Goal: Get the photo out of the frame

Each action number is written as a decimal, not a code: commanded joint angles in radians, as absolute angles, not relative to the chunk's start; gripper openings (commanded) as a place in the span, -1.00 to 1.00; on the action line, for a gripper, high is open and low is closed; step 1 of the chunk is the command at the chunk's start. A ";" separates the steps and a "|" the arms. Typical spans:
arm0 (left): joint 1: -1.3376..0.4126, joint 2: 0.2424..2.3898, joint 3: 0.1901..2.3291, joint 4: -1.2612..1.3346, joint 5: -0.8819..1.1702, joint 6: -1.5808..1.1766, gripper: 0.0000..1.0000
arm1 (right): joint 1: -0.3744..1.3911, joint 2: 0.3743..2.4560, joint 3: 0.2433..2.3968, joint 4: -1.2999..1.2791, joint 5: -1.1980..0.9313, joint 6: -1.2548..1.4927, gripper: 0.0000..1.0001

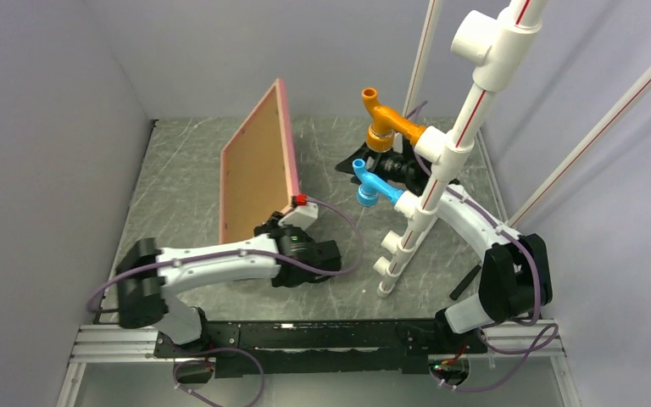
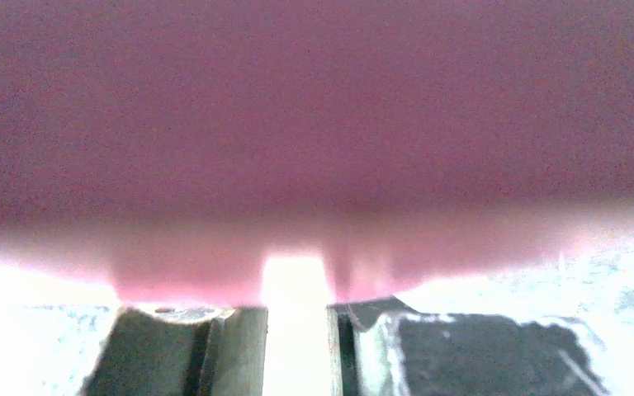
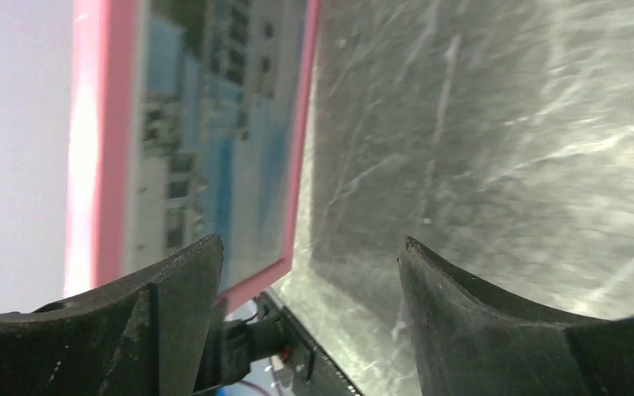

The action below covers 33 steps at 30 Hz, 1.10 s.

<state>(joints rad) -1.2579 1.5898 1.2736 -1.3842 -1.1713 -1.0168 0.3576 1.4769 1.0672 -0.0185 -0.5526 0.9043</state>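
The pink frame (image 1: 258,165) stands on edge, tilted, its wood-toned back facing the top camera. My left gripper (image 1: 288,214) is shut on its lower near corner and holds it up. In the left wrist view the frame (image 2: 314,124) is a pink blur just above the fingers (image 2: 215,355). The right wrist view shows the frame's front (image 3: 109,165) with the photo (image 3: 215,124) in it: a pale building under blue sky. My right gripper (image 3: 309,247) is open with nothing between its fingers, apart from the frame, over the table to the frame's right (image 1: 364,163).
A white pipe stand (image 1: 428,195) with an orange fitting (image 1: 386,123) and a blue fitting (image 1: 371,182) rises in front of the right arm. Grey walls close the scratched dark table (image 1: 186,195) on the left, back and right.
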 commanded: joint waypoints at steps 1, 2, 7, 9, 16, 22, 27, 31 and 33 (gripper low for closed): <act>-1.253 1.378 1.186 -1.133 -1.153 -0.930 -1.00 | 0.292 1.429 1.112 -0.138 -0.517 0.783 0.57; -1.253 1.331 1.152 -1.083 -1.139 -0.903 -1.00 | 0.287 1.424 1.111 -0.152 -0.513 0.768 0.57; -1.251 1.035 0.976 -0.840 -1.064 -0.801 -1.00 | 0.283 1.405 1.074 -0.160 -0.504 0.729 0.56; -1.250 0.918 0.908 -0.711 -1.021 -0.734 -1.00 | 0.283 1.407 1.056 -0.154 -0.504 0.729 0.55; -1.203 0.552 0.612 -0.250 -0.835 -0.582 -1.00 | 0.285 1.430 1.026 -0.133 -0.523 0.729 0.48; -1.123 0.447 0.523 -0.258 -0.740 -0.704 -1.00 | 0.293 1.440 1.010 -0.124 -0.522 0.707 0.48; -1.048 0.413 0.462 -0.250 -0.675 -0.811 -1.00 | 0.308 1.477 1.004 -0.145 -0.525 0.661 0.48; -1.017 0.429 0.417 -0.242 -0.644 -0.965 -1.00 | 0.322 1.501 0.985 -0.153 -0.519 0.641 0.47; -1.016 0.438 0.370 -0.165 -0.625 -1.022 -1.00 | 0.328 1.504 0.973 -0.152 -0.513 0.635 0.47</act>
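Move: The left hand already grips the stood-up frame by its near edge, close to the high long side; the frame's middle lies about 16 cm ahead, 4 cm to the left and slightly lower. The blue tap is some 20 cm to this hand's right, 9 cm farther out and higher; the pipe stand's foot is about 24 cm right and 4 cm back, down on the table. From the open right hand, the frame's middle is roughly 19 cm left, 2 cm ahead and 7 cm lower. Keeping its pinch on the near edge of the frame, the left hand swings about 5 cm to the left with a slight rise and draw back, then comes partway back right and sinks a little, while the wrist rolls steadily some 70 degrees, left side dipping and right side rising, to tip the frame's high long side over to the left. The right hand, already off the frame with its fingers open, backs off about 4 cm to the right, then sinks some 5 cm under the blue tap's side and stays open. ##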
